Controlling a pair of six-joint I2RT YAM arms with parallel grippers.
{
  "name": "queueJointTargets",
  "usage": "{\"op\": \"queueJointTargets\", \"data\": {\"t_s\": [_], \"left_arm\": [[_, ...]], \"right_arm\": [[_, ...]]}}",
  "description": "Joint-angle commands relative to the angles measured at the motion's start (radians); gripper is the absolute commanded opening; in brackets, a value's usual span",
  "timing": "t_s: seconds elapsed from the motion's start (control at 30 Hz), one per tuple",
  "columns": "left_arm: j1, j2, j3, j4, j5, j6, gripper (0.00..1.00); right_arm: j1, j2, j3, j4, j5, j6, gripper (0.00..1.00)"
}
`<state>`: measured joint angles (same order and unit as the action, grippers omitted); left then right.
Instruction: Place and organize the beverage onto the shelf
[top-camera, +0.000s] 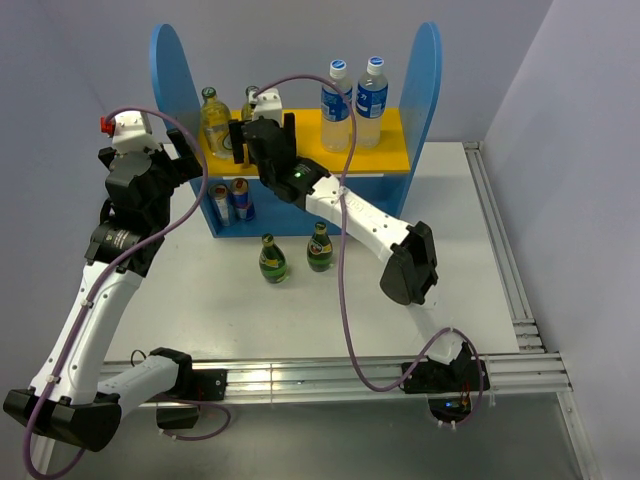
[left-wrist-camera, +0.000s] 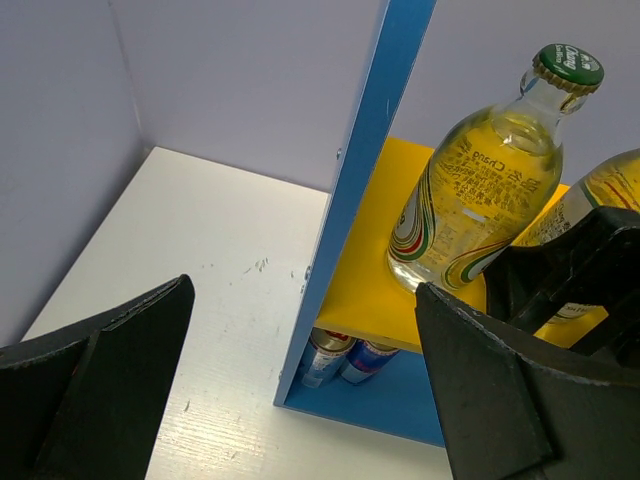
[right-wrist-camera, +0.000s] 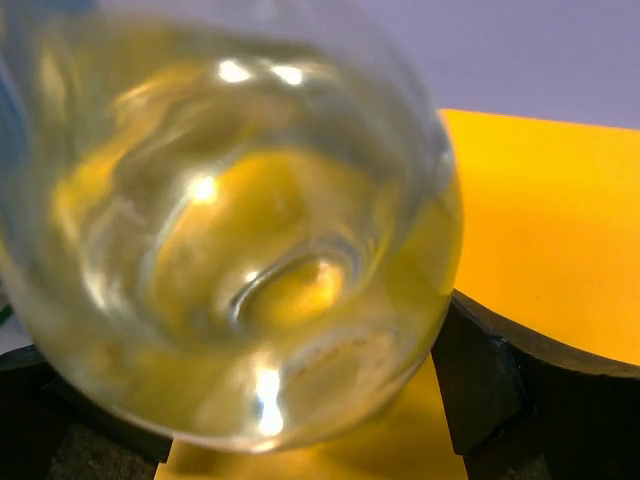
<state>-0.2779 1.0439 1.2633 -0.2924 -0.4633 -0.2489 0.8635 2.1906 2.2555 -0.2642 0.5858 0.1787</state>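
The blue shelf (top-camera: 425, 70) has a yellow-orange upper board (top-camera: 300, 140). Two plastic bottles with blue labels (top-camera: 337, 105) (top-camera: 371, 98) stand on its right part. One green-capped glass bottle (top-camera: 214, 122) stands at its left end and also shows in the left wrist view (left-wrist-camera: 475, 190). My right gripper (top-camera: 262, 135) is open around the second glass bottle (right-wrist-camera: 240, 230), which stands on the board. Two dark green bottles (top-camera: 271, 259) (top-camera: 319, 248) stand on the table in front of the shelf. My left gripper (left-wrist-camera: 300, 300) is open and empty beside the shelf's left panel (left-wrist-camera: 365, 150).
Two cans (top-camera: 222, 204) (top-camera: 241, 200) stand on the lower tier at the left and also show in the left wrist view (left-wrist-camera: 330, 355). The right arm (top-camera: 370, 225) reaches over the table above the green bottles. Walls close in at the left and right.
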Motion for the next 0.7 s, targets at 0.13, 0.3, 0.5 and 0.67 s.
{"op": "queueJointTargets", "data": {"t_s": [0.13,0.3,0.5,0.67], "left_arm": [[0.008,-0.022,-0.002,0.047,0.02,0.002,0.99],[0.013,-0.021,-0.004,0.048,0.02,0.002,0.99],[0.014,-0.022,-0.005,0.05,0.022,0.003,0.99],[0.014,-0.03,-0.008,0.053,0.015,0.01,0.99]], "right_arm": [[0.032,-0.106,-0.095,0.052,0.046,0.004,0.94],[0.058,-0.147,-0.172,0.059,0.072,0.018,0.95],[0.092,-0.219,-0.287,0.063,0.101,0.054,0.96],[0.132,-0.33,-0.439,0.095,0.123,0.11,0.96]]}}
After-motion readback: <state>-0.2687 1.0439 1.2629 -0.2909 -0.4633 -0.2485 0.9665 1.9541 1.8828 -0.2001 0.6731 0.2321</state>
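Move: The right hand's open fingers straddle the second Chang bottle on the yellow shelf, its middle only about 2 cm ahead; the first Chang bottle stands some 9 cm farther left. The right green bottle on the table, next to be fetched, lies roughly 13 cm back, 12 cm right and 23 cm below; the left green bottle about 17 cm back, 1 cm right, equally low. From the left hand the right green bottle is some 29 cm right, 2 cm back, 30 cm below. Already let go, the Chang bottle slips out from between the right hand's wide-open fingers: the hand first dips about 1.5 cm, then backs away at growing speed, some 7 cm straight towards the robot and clear of the bottle. The wrist holds its nearly level, forward-pointing attitude, and near the end the path starts to bend right, towards the right green bottle. ##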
